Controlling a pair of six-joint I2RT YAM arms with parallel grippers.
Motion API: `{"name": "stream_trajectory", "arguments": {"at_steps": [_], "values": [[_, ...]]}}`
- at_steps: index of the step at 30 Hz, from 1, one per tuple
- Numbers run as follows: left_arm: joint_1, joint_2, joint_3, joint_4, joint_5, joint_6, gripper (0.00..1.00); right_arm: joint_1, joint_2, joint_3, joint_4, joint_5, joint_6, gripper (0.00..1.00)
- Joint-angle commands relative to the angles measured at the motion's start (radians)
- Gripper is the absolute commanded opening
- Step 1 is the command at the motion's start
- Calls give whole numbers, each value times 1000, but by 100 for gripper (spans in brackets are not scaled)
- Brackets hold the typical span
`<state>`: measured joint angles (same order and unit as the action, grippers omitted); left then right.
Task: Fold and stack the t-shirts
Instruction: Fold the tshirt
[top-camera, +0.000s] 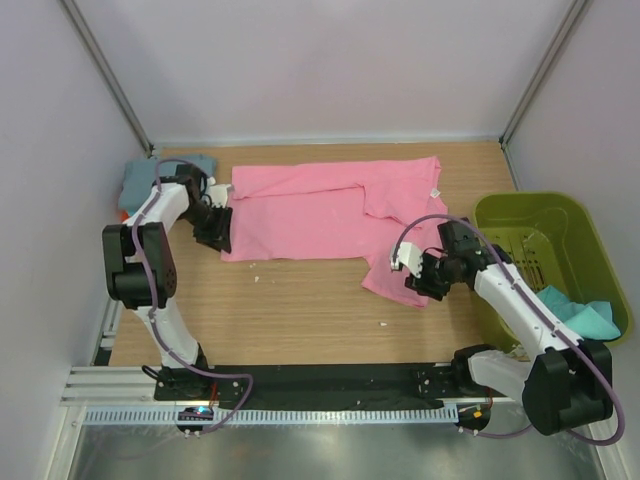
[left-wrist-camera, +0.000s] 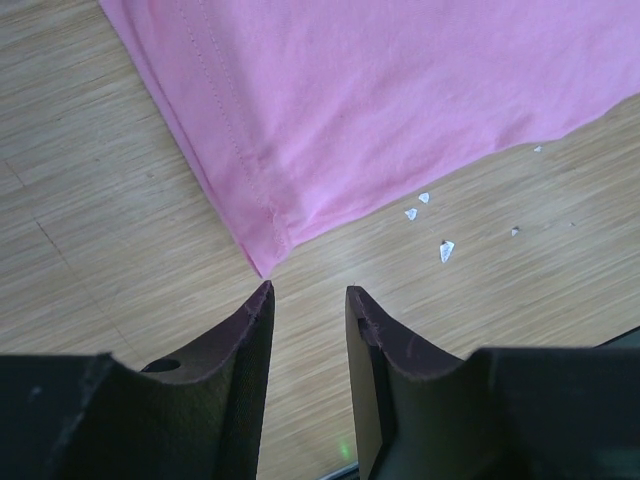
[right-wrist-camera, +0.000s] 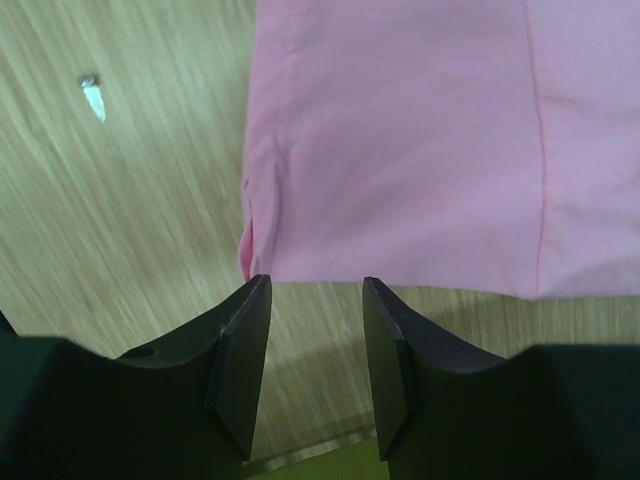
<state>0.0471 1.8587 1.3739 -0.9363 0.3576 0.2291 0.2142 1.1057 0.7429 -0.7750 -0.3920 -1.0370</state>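
Note:
A bright pink t-shirt (top-camera: 320, 210) lies spread on the wooden table, with one part folded over at the right. My left gripper (top-camera: 218, 240) stands at its near-left corner. In the left wrist view this gripper (left-wrist-camera: 308, 290) is open, with bare wood between the jaws and the pink hem corner (left-wrist-camera: 262, 262) just ahead of its left fingertip. My right gripper (top-camera: 412, 285) is at the shirt's near-right edge. In the right wrist view it (right-wrist-camera: 315, 282) is open and empty, with the pink cloth (right-wrist-camera: 400, 150) just beyond the tips. A folded grey-blue t-shirt (top-camera: 140, 180) lies at the far left on an orange one (top-camera: 122, 213).
An olive-green basket (top-camera: 530, 205) stands at the right edge with a teal t-shirt (top-camera: 580, 310) inside. Small white scraps (left-wrist-camera: 445, 250) lie on the wood near the shirt's front edge. Grey walls close in the table on three sides.

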Motion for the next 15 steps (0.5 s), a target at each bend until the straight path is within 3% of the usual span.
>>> {"name": "stream_trajectory", "arguments": {"at_steps": [1, 15], "values": [[-1, 13, 34, 34, -8, -22, 36, 16, -38, -20, -70, -22, -167, 48], [-3, 34, 51, 59, 0, -50, 36, 100, -24, -105, -92, 13, -216, 47]]}}
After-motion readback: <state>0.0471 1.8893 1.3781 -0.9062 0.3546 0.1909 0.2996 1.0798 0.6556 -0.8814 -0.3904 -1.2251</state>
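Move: The near-right corner of the pink t-shirt, at the sleeve, lies about 3 cm back of my right hand, 1 cm to its left and some 5 cm below. The shirt's collar tag is about 20 cm ahead and 2 cm right of that hand; the green bin's middle stands roughly 26 cm right, 3 cm ahead. The shirt's near-left corner is about 2 cm back of my left hand, neither left nor right, 4 cm below; the blue pile is about 13 cm left, 13 cm ahead. I draw my open right hand back about 5 cm while lowering it some 3 cm, bringing it down towards the sleeve's near corner and turning it roughly 15 degrees counter-clockwise so the corner comes between the fingertips in its own view. My left hand, also still open, only eases down about 1 cm above its own corner. I close neither hand yet. ##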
